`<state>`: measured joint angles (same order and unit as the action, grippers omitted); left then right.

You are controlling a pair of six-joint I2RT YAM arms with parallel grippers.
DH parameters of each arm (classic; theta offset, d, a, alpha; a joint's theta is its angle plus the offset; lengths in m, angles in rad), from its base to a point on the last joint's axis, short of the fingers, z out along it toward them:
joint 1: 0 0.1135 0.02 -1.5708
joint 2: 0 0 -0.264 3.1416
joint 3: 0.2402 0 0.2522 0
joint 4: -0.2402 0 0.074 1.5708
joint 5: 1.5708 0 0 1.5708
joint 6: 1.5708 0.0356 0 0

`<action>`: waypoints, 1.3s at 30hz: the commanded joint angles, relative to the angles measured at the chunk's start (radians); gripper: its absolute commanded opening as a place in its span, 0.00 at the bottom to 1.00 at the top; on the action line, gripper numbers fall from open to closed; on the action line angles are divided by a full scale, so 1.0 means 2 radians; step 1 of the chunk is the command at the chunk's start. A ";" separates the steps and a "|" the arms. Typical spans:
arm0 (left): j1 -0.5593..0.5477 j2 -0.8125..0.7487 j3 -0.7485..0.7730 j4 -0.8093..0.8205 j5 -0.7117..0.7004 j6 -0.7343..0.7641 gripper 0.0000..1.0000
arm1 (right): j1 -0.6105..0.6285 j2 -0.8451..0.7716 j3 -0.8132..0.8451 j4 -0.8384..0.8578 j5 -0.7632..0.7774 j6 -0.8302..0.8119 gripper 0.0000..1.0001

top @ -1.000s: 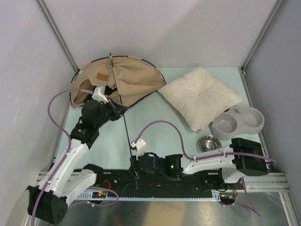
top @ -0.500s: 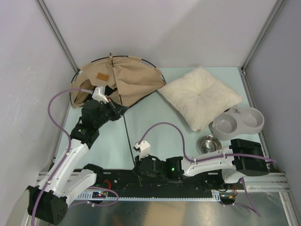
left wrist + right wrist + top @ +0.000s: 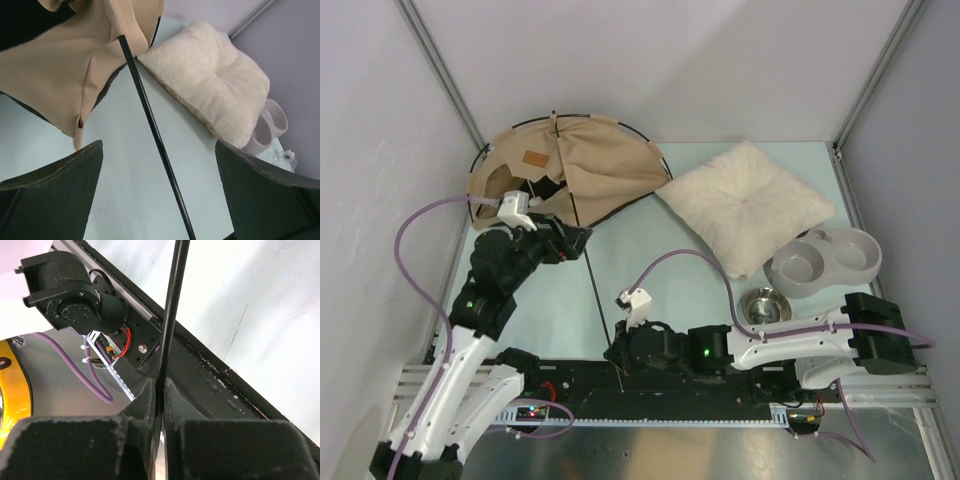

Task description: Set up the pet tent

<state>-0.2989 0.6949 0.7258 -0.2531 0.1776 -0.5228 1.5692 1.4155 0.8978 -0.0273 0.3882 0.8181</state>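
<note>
The pet tent lies collapsed at the back left, tan canvas with a brown label. One thin black pole runs from it toward the near edge. My left gripper is open just below the canvas. In the left wrist view the pole passes between the spread fingers of that gripper without touching them, and tan canvas hangs beyond. My right gripper is shut on the pole's near end. In the right wrist view the fingers of that gripper pinch the pole over the black rail.
A fluffy cream pillow lies right of the tent. A grey double bowl and a small steel bowl sit at the right. The black base rail runs along the near edge. Walls enclose three sides.
My left gripper has opened off the pole and drawn back a little toward the left. My right gripper has shut on the pole's near end and shifted slightly right.
</note>
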 commanded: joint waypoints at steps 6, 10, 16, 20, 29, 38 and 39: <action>-0.002 -0.115 -0.032 -0.028 -0.136 0.043 0.95 | -0.007 -0.036 0.006 0.008 -0.018 0.022 0.00; -0.002 -0.128 -0.080 -0.025 -0.178 0.020 0.90 | -0.012 -0.048 0.009 0.024 -0.024 0.032 0.00; -0.002 -0.109 -0.116 0.020 -0.181 -0.013 0.82 | -0.018 -0.059 0.025 0.031 -0.036 0.032 0.00; -0.002 -0.099 -0.142 0.101 -0.132 -0.012 0.82 | -0.021 -0.060 0.034 0.035 -0.045 0.032 0.00; -0.002 -0.037 -0.144 0.165 -0.133 0.006 0.84 | -0.025 -0.073 0.037 0.049 -0.061 0.033 0.00; -0.003 0.033 -0.119 0.180 -0.162 0.009 0.59 | -0.032 -0.075 0.038 0.058 -0.076 0.033 0.00; -0.003 0.035 -0.118 0.182 -0.163 0.011 0.57 | -0.033 -0.075 0.038 0.059 -0.077 0.034 0.00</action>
<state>-0.2993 0.7593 0.4290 0.0441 -0.1036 -0.5163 1.5059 1.2968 0.9230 0.0143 0.2508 0.8909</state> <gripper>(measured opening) 0.611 0.046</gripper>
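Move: The tent's loose sleeve end lies roughly 6 cm ahead of the left hand, 2 cm to its left and 9 cm below. The pole just released passes about 2 cm ahead, 2 cm to the right and 3 cm below that hand; the black tent opening is some 15 cm ahead, 8 cm left and 15 cm lower. From the right hand, already pinching the pole's near end, the sleeve end is about 28 cm ahead, 8 cm left and 2 cm higher. Towards the tent's loose sleeve end the open left hand loops off the pole: back, left and slightly up, then steeply down about 10 cm, and finally forward about 4 cm while sinking again, turned 15 degrees counter-clockwise, its fingers starting to close. The right hand keeps its pinch on the pole and raises it about 7 cm, fingers tipping up. ##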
